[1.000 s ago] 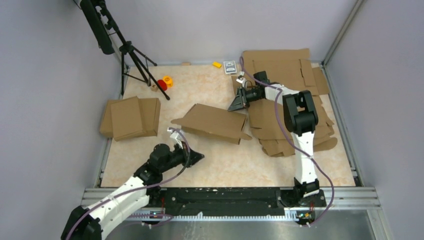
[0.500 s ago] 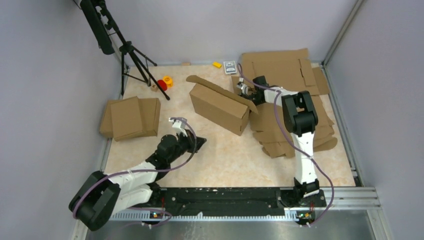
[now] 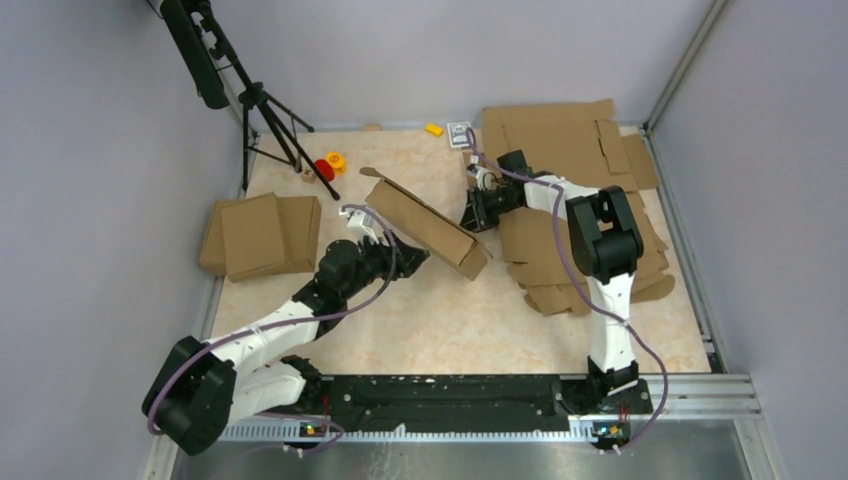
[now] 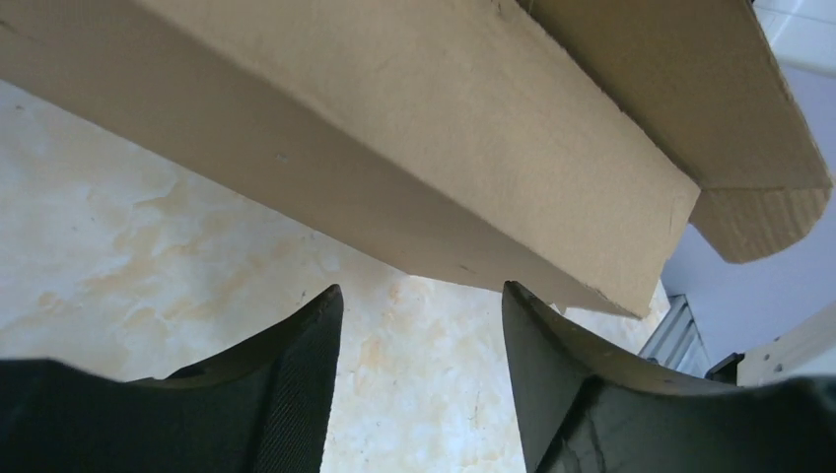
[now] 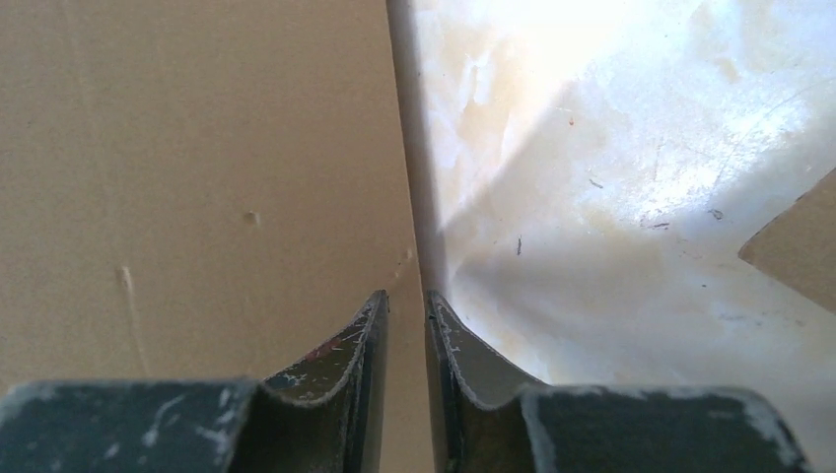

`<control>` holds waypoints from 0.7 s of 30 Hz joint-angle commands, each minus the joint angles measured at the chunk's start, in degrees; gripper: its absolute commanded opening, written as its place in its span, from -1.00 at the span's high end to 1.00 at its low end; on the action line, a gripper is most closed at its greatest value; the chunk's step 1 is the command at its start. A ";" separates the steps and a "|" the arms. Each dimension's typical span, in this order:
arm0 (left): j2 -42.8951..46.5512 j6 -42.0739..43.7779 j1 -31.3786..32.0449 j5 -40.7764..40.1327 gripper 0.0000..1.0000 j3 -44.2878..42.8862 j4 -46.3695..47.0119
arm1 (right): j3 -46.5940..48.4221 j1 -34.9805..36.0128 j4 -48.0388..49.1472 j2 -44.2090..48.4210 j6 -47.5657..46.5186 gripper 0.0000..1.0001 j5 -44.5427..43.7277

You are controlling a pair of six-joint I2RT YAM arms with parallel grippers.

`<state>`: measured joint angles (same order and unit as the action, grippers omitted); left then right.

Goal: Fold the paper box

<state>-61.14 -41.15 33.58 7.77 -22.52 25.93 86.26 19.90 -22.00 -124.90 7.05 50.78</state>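
Observation:
The paper box (image 3: 425, 222) is a brown corrugated carton tilted at the middle of the table, one long edge raised. My left gripper (image 3: 412, 258) sits at its near left side. In the left wrist view the box (image 4: 414, 128) hangs just beyond the left gripper (image 4: 422, 296), which is open with only the table between its fingers. My right gripper (image 3: 472, 218) is at the box's far right end. In the right wrist view the right gripper (image 5: 406, 296) stands a narrow slit apart, and the edge of a box panel (image 5: 197, 168) runs into that slit.
A pile of slotted cardboard sheets (image 3: 570, 150) covers the right side under the right arm. Smaller folded cardboard pieces (image 3: 260, 235) lie at the left. A black tripod (image 3: 265, 110), red and orange toys (image 3: 328, 165), a yellow block (image 3: 433, 129) and a small card (image 3: 460, 133) stand along the back.
The box rose from lying flat and now tips over toward the left. My left arm reached forward to the box and its jaws opened. The right gripper stayed at the box's far end.

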 commanded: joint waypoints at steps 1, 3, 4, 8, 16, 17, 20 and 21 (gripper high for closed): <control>-1.53 -2.76 -1.30 2.89 -0.39 -3.32 3.08 | 2.52 1.53 0.90 2.10 0.72 0.60 -1.93; -1.63 -3.59 -1.91 3.20 -0.55 -4.03 3.72 | 2.78 2.33 0.70 2.03 0.91 0.59 -2.21; -1.86 -3.85 -2.24 3.88 -0.60 -4.78 3.43 | 2.65 2.64 0.98 2.03 1.17 0.59 -2.18; -4.55 -3.11 -2.74 5.69 -0.66 -8.42 0.27 | 2.21 4.08 1.48 1.80 1.87 0.58 -2.18; -2.45 -2.89 -3.16 7.51 -0.57 -9.43 -3.84 | -1.97 6.27 2.63 5.84 4.04 0.58 -4.19; -1.07 -2.82 -3.20 7.71 -0.58 -9.35 -5.58 | -2.92 6.63 2.32 6.85 4.31 0.58 -5.23; 2.28 -3.48 -3.21 9.72 -0.64 -8.67 -9.08 | -7.41 8.07 3.06 11.67 6.15 0.59 -8.47; 3.15 -3.92 -3.25 10.50 -0.64 -8.41 -9.76 | -9.09 8.58 3.82 13.23 7.15 0.59 -8.94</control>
<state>-62.35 -44.45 30.61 14.96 -30.11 19.59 81.19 26.22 -20.58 -120.73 11.25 45.08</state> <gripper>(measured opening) 0.814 0.208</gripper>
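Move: The half-folded box stands tilted on a long edge, its middle about 8 cm ahead of the left hand, level sideways and some 5 cm lower; its right-hand end is roughly 10 cm to the hand's right, 3 cm lower and no farther out. From the right hand the box's middle lies about 8 cm left, 2 cm back and 3 cm higher, while the cardboard stack's middle is about 23 cm to this hand's right, 3 cm farther out and slightly lower. The right hand, fingers still nearly shut and pointing left and down, pushes against the box's far-right side, travelling about 3 cm left and 4 cm back, the leftward part first and the last stretch mainly back, to turn the box towards the left hand. The left hand opens its fingers from about half to four-fifths and rises some 3 cm, first easing forward a couple of centimetres towards the box and then giving back most of that, its open fingertips ending close against the box's near side with hardly any turn of the wrist. ##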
